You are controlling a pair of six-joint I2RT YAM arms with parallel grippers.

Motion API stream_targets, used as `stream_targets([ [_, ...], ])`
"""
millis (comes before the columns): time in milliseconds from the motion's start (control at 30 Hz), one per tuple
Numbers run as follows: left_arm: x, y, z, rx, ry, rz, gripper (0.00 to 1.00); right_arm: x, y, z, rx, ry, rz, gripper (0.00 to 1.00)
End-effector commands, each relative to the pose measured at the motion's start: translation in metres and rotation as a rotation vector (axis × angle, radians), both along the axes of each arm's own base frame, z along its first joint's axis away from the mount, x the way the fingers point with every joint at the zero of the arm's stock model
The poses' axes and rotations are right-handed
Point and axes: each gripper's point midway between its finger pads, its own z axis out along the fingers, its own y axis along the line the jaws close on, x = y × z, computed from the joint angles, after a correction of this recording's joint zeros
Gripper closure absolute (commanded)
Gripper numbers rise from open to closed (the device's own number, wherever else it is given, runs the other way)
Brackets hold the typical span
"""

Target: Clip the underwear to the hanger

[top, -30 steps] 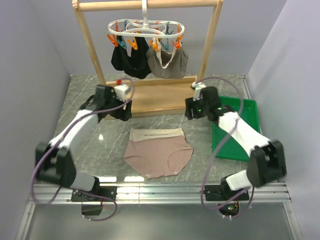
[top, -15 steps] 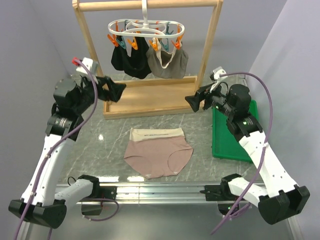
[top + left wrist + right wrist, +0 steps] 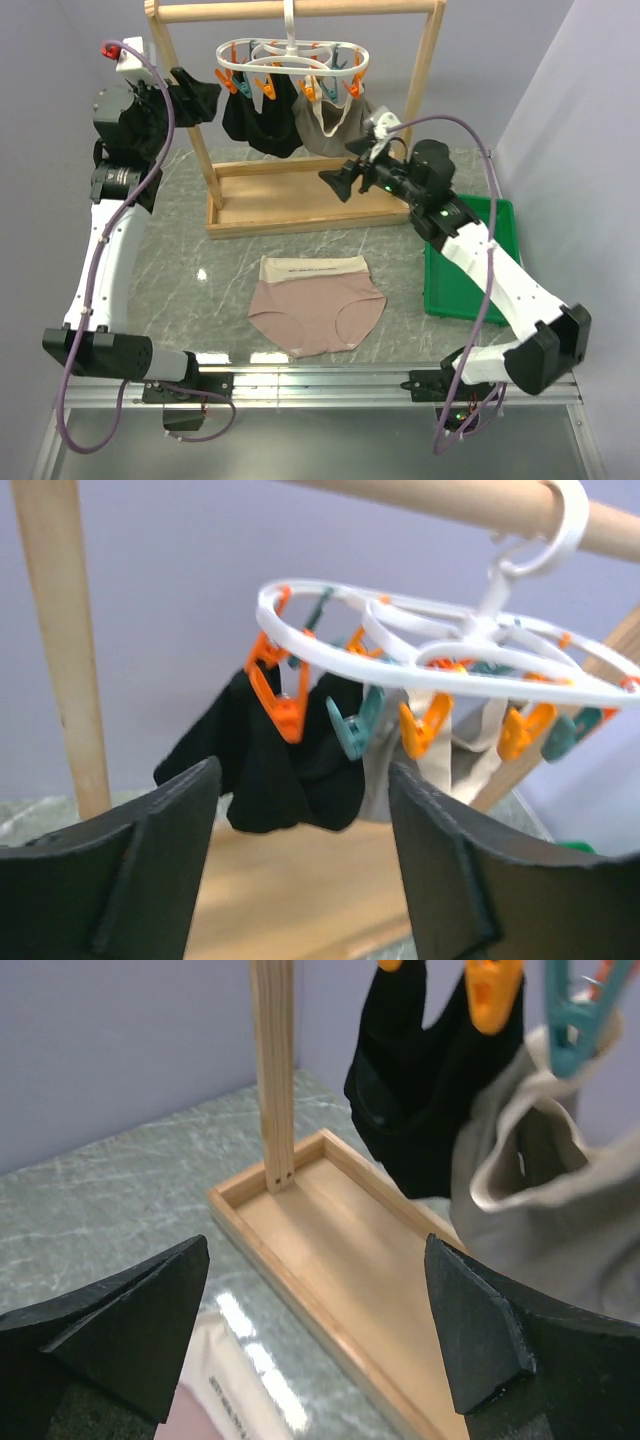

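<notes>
The pink-beige underwear (image 3: 316, 305) lies flat on the marble table, cream waistband toward the rack; its waistband (image 3: 235, 1385) shows low in the right wrist view. The white oval hanger (image 3: 290, 62) with orange and teal pegs hangs by its hook from the rack's top bar, also seen as the hanger (image 3: 440, 640) in the left wrist view. My left gripper (image 3: 205, 92) is raised just left of the hanger, open and empty, left gripper (image 3: 302, 770). My right gripper (image 3: 335, 183) hovers over the rack's base below the hanging garments, open and empty, right gripper (image 3: 315, 1245).
A black garment (image 3: 258, 125) and a grey-taupe garment (image 3: 335, 125) hang clipped to the hanger's pegs. The wooden rack has two posts and a shallow base tray (image 3: 300, 200). A green tray (image 3: 470, 260) sits at the table's right.
Both arms have risen from beside the underwear. The left one went up to the rack's left post near the hanger, the right one swung in over the rack's base. Only the right jaws opened wider.
</notes>
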Motion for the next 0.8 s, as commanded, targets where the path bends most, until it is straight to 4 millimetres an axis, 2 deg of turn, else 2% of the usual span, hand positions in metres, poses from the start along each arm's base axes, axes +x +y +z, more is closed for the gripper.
stream_targets([
  [0,-0.002,0.000,0.048,-0.036,-0.146,-0.020,0.29,0.009,0.023,0.047,0.069,-0.160,0.005,0.06],
  [67,0.005,-0.003,0.046,-0.053,-0.136,-0.048,0.35,0.017,0.031,0.053,0.080,-0.191,-0.021,0.08],
  [100,0.008,-0.006,0.045,-0.059,-0.136,-0.063,0.38,0.020,0.043,0.050,0.079,-0.188,-0.014,0.09],
  [133,0.010,-0.008,0.043,-0.063,-0.136,-0.078,0.41,0.025,0.047,0.055,0.094,-0.207,-0.028,0.11],
  [167,0.011,-0.012,0.039,-0.072,-0.126,-0.103,0.43,0.036,0.051,0.049,0.097,-0.192,-0.063,0.12],
  [233,0.017,-0.015,0.034,-0.084,-0.109,-0.117,0.45,0.044,0.057,0.059,0.126,-0.201,-0.101,0.16],
  [267,0.018,-0.017,0.032,-0.083,-0.105,-0.130,0.46,0.050,0.064,0.054,0.124,-0.188,-0.103,0.17],
  [300,0.022,-0.018,0.029,-0.084,-0.096,-0.135,0.47,0.053,0.066,0.063,0.143,-0.196,-0.106,0.17],
  [333,0.023,-0.020,0.027,-0.087,-0.090,-0.142,0.47,0.054,0.069,0.067,0.160,-0.195,-0.104,0.17],
  [367,0.025,-0.020,0.025,-0.093,-0.081,-0.144,0.47,0.060,0.073,0.062,0.162,-0.185,-0.109,0.18],
  [433,0.028,-0.023,0.027,-0.099,-0.096,-0.155,0.48,0.061,0.077,0.075,0.187,-0.206,-0.104,0.21],
  [467,0.029,-0.023,0.028,-0.101,-0.101,-0.158,0.48,0.065,0.082,0.070,0.185,-0.198,-0.106,0.23],
  [500,0.032,-0.024,0.024,-0.100,-0.093,-0.165,0.48,0.066,0.083,0.078,0.197,-0.209,-0.106,0.25],
  [567,0.034,-0.026,0.022,-0.103,-0.084,-0.171,0.48,0.070,0.092,0.075,0.207,-0.201,-0.098,0.29],
  [600,0.037,-0.026,0.019,-0.103,-0.075,-0.174,0.48,0.070,0.093,0.080,0.216,-0.209,-0.099,0.32],
  [767,0.043,-0.028,0.017,-0.106,-0.073,-0.181,0.48,0.074,0.108,0.084,0.223,-0.234,-0.088,0.34],
])
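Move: The teal clip near the hanger's left end is about 9 cm ahead of the left hand, 7 cm right and 2 cm lower, with the end orange clip some 4 cm to its left. The front orange clip is about 13 cm ahead of the right hand, 14 cm left and 9 cm above. From that hand the grey underwear hangs 12 cm straight ahead, 2 cm higher, and the black underwear 16 cm ahead, 15 cm left, level. The clips on the hanger's left half are closed in on from both sides. The right hand swings about 10 cm left and 8 cm forward, then climbs some 4 cm towards the front orange clip; the left hand eases about 5 cm forward, drifting right and finally down, towards the end clips. Both grippers partly narrow, their fingers still apart; contact can't be seen. ##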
